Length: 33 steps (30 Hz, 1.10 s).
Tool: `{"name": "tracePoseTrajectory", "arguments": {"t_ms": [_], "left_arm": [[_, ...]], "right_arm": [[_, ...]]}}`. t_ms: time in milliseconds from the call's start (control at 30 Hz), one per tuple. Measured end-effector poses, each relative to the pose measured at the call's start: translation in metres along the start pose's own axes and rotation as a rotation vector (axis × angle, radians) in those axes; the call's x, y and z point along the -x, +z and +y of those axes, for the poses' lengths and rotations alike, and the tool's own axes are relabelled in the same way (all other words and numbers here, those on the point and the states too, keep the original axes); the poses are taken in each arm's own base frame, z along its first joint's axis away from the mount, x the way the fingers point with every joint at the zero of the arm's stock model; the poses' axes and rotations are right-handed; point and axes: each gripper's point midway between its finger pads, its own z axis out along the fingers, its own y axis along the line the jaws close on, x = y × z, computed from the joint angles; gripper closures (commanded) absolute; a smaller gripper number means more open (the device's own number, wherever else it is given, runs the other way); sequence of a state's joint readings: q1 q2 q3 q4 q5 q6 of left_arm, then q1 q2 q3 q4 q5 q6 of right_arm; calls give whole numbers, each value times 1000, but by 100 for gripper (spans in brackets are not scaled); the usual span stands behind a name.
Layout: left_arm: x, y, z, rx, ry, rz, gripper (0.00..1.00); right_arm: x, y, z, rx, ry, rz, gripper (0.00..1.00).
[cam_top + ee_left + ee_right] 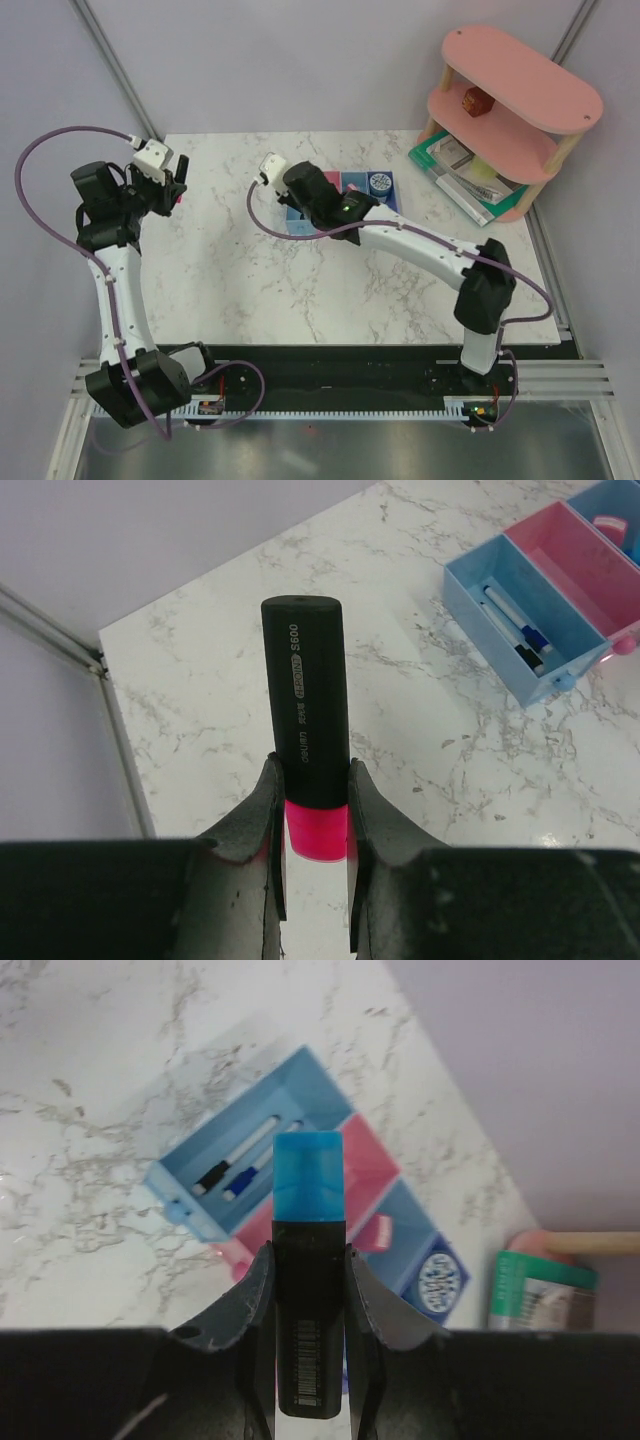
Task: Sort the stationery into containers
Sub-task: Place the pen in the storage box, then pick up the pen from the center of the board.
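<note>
My left gripper is shut on a pink highlighter with a black body, held above the marble table at the far left. My right gripper is shut on the black part of a blue highlighter and hangs over the containers. In the right wrist view the light blue bin holds two thin pens. The pink bin lies beside it. A pink eraser sits in the blue bin, and the tape roll in the violet-blue one.
A pink three-tier shelf stands at the back right with a small brown block on its middle level. A green-rimmed flat tray lies under it. The right arm stretches across the table's right half.
</note>
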<state>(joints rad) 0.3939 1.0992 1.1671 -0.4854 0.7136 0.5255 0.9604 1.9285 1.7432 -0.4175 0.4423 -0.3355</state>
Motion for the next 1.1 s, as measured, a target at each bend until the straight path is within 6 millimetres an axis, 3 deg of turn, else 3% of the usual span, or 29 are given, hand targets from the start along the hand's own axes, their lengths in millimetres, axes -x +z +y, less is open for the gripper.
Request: {"name": "tracePoseTrajectory", "arguments": {"t_ms": [67, 200, 367, 500, 700, 900, 1000, 1100], "left_arm": [[1, 10, -3, -43, 1, 0, 98], [15, 45, -37, -195, 86, -13, 98], [27, 92, -90, -386, 180, -3, 98], [19, 131, -141, -526, 263, 43, 98], [8, 172, -199, -659, 419, 83, 98], [15, 212, -210, -665, 525, 97, 98], [35, 245, -204, -616, 501, 99, 98], [40, 264, -204, -591, 425, 115, 98]], "right_arm": [[15, -29, -35, -62, -29, -55, 92], [20, -66, -74, -113, -152, -106, 94], [-17, -52, -102, -122, -321, -16, 96], [-51, -42, -126, -114, -419, 65, 96], [-75, -52, -161, -121, -515, 123, 96], [-90, -66, -195, -161, -504, 162, 96], [-101, -71, -210, -178, -481, 190, 96], [-111, -78, -222, -195, -452, 210, 96]]}}
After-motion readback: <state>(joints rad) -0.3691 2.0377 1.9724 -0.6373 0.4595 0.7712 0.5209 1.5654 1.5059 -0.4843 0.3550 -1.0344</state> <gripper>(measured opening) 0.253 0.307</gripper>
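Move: The left hand still grips the pink-tipped pen, with the storage box's middle about 21 cm ahead, 35 cm to its right and 26 cm below. From that hand, the light-blue pen tray lies roughly 21 cm ahead and 23 cm right, and the pink tray 21 cm ahead and 31 cm right. From the right hand, which still holds the blue-tipped pen, the box's middle is some 18 cm ahead, 16 cm right and 17 cm lower, and the round tin 21 cm ahead and 28 cm right. Keeping its grip, the left hand sweeps the pink-tipped pen to the right about 28 cm, then increasingly forward, and sinks some 9 cm in all towards the storage box, its wrist swinging clockwise about 40 degrees. Meanwhile the right hand carries the blue-tipped pen up and then right about 24 cm with a little forward, crossing high in front of the box's middle towards its tin end and rolling so its left side drops, which clears the left part of the box. ##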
